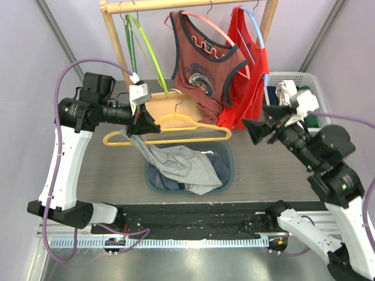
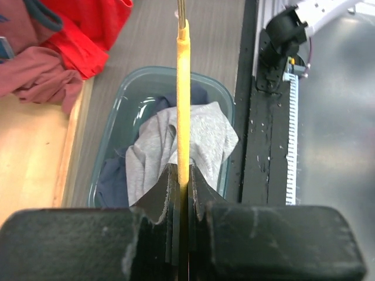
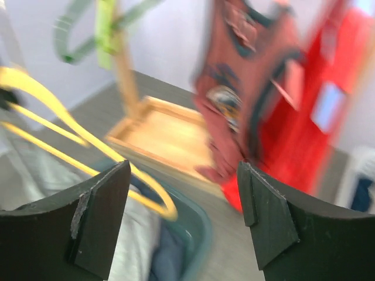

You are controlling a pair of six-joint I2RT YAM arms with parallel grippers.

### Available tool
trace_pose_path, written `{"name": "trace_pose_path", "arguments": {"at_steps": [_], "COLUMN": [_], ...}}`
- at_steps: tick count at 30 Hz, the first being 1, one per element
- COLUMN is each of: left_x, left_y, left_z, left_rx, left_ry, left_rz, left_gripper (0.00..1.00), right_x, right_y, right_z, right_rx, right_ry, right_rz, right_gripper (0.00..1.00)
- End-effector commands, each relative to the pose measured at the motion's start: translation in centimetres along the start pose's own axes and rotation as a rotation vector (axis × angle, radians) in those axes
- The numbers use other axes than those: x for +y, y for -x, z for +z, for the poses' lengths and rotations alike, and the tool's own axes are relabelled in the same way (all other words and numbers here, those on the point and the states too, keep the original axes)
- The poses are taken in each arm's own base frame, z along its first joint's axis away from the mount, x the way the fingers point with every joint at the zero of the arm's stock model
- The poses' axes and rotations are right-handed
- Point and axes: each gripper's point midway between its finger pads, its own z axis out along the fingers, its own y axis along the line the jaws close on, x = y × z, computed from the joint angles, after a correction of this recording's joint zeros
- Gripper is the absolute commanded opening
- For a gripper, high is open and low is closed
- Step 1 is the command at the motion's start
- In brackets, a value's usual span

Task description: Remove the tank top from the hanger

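A yellow hanger (image 1: pixel 186 122) is held level above the teal bin (image 1: pixel 230 159). My left gripper (image 1: pixel 150 125) is shut on its left part, and in the left wrist view the yellow bar (image 2: pixel 183 88) runs straight out from between the closed jaws. The grey tank top (image 1: pixel 183 167) trails from the hanger's left end by that gripper down into the bin, over dark blue cloth. My right gripper (image 1: pixel 248 130) stands open just past the hanger's right tip with nothing between its fingers. The right wrist view is blurred and shows the hanger's loop (image 3: pixel 70 126) and the grey cloth (image 3: pixel 136 240).
A wooden rack (image 1: pixel 112 35) behind the bin carries a maroon tank top (image 1: pixel 202 64) on a pink hanger, a red top (image 1: pixel 249 76) on a blue hanger and bare green hangers (image 1: pixel 143 44). A white basket (image 1: pixel 293 79) of clothes stands at the right.
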Motion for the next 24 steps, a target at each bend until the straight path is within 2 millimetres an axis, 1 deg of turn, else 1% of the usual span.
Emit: {"name": "trace_pose_path", "arguments": {"at_steps": [1, 2, 3, 4, 5, 6, 7, 8, 9, 10, 12, 13, 17, 20, 21, 22, 23, 24], "left_x": [-2.8, -3.2, -3.8, -4.1, -4.4, -4.6, -4.8, -4.9, -5.1, -5.1, -5.3, -5.4, -5.8, -5.7, -5.6, -5.6, -5.6, -5.7], "left_y": [-0.2, -0.3, -0.1, -0.2, -0.2, -0.2, -0.1, -0.2, -0.1, 0.0, 0.2, 0.6, 1.0, 0.9, 0.9, 1.2, 1.3, 1.4], "left_z": [0.0, 0.0, -0.1, -0.1, -0.1, -0.1, -0.1, -0.1, -0.1, -0.3, -0.5, -0.7, -0.9, -0.9, -0.8, -0.9, -0.9, -1.0], "left_rx": [-0.013, -0.013, -0.029, -0.033, -0.036, -0.040, -0.048, -0.049, -0.050, -0.053, -0.050, -0.055, -0.066, -0.063, -0.061, -0.065, -0.066, -0.071], "left_ry": [-0.091, -0.104, -0.127, -0.138, -0.153, -0.160, -0.171, -0.174, -0.176, -0.174, -0.171, -0.165, -0.172, -0.170, -0.168, -0.165, -0.166, -0.172], "left_rz": [0.045, 0.037, 0.038, 0.031, 0.025, 0.021, 0.019, 0.016, 0.016, 0.029, 0.037, 0.055, 0.052, 0.050, 0.051, 0.059, 0.061, 0.056], "left_gripper": [0.00, 0.00, 0.00, 0.00, 0.00, 0.00, 0.00, 0.00, 0.00, 0.00, 0.00, 0.00, 0.01, 0.01, 0.01, 0.01, 0.01, 0.01], "right_x": [7.7, 8.6, 10.5, 11.4, 12.1, 12.9, 13.5, 13.9, 14.1, 14.7, 15.0, 15.3, 15.9, 16.2, 16.2, 16.8, 17.0, 17.0], "right_y": [4.7, 4.8, 5.4, 4.8, 5.0, 4.6, 4.9, 4.2, 4.0, 4.4, 4.0, 3.7, 2.2, 1.7, 1.6, 0.9, 1.0, 0.7], "right_z": [3.2, 3.3, 2.4, 3.3, 3.3, 3.3, 3.1, 3.7, 3.7, 3.4, 3.5, 3.2, 3.1, 3.5, 3.9, 4.2, 4.3, 4.8], "right_rx": [-0.084, -0.074, -0.075, -0.049, -0.038, -0.019, -0.032, 0.002, 0.005, -0.013, 0.004, 0.020, 0.075, 0.092, 0.093, 0.111, 0.111, 0.118], "right_ry": [0.448, 0.506, 0.636, 0.695, 0.748, 0.803, 0.858, 0.884, 0.908, 0.955, 0.991, 1.026, 1.092, 1.091, 1.073, 1.075, 1.069, 1.041], "right_rz": [0.025, 0.035, 0.033, 0.048, 0.074, 0.092, 0.097, 0.138, 0.148, 0.149, 0.170, 0.171, 0.206, 0.232, 0.237, 0.227, 0.213, 0.202], "right_gripper": [0.80, 0.81, 0.81, 0.81, 0.80, 0.79, 0.79, 0.79, 0.78, 0.78, 0.78, 0.78, 0.79, 0.79, 0.79, 0.79, 0.79, 0.79]}}
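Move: Left about 16 cm of the open right hand, some 3 cm back and 4 cm below it, is the middle of the yellow hanger's right arm. The gray tank top's bulk hangs some 24 cm to this hand's left, 2 cm farther out and 28 cm below; the tub is some 21 cm left, 3 cm farther out and 40 cm below. From the left hand, still holding hanger and gathered cloth, that hanger arm is about 17 cm right, otherwise level. Sweeping left about 16 cm, quickly at first with a small rise and dip, the right hand comes in from beyond the hanger's right end, then eases back some 4 cm. It swings counter-clockwise about 60 degrees until its wide-open fingers point left along the hanger arm, without closing. The left hand keeps its pinch and draws the hanger back about 3 cm, turning slightly clockwise. ##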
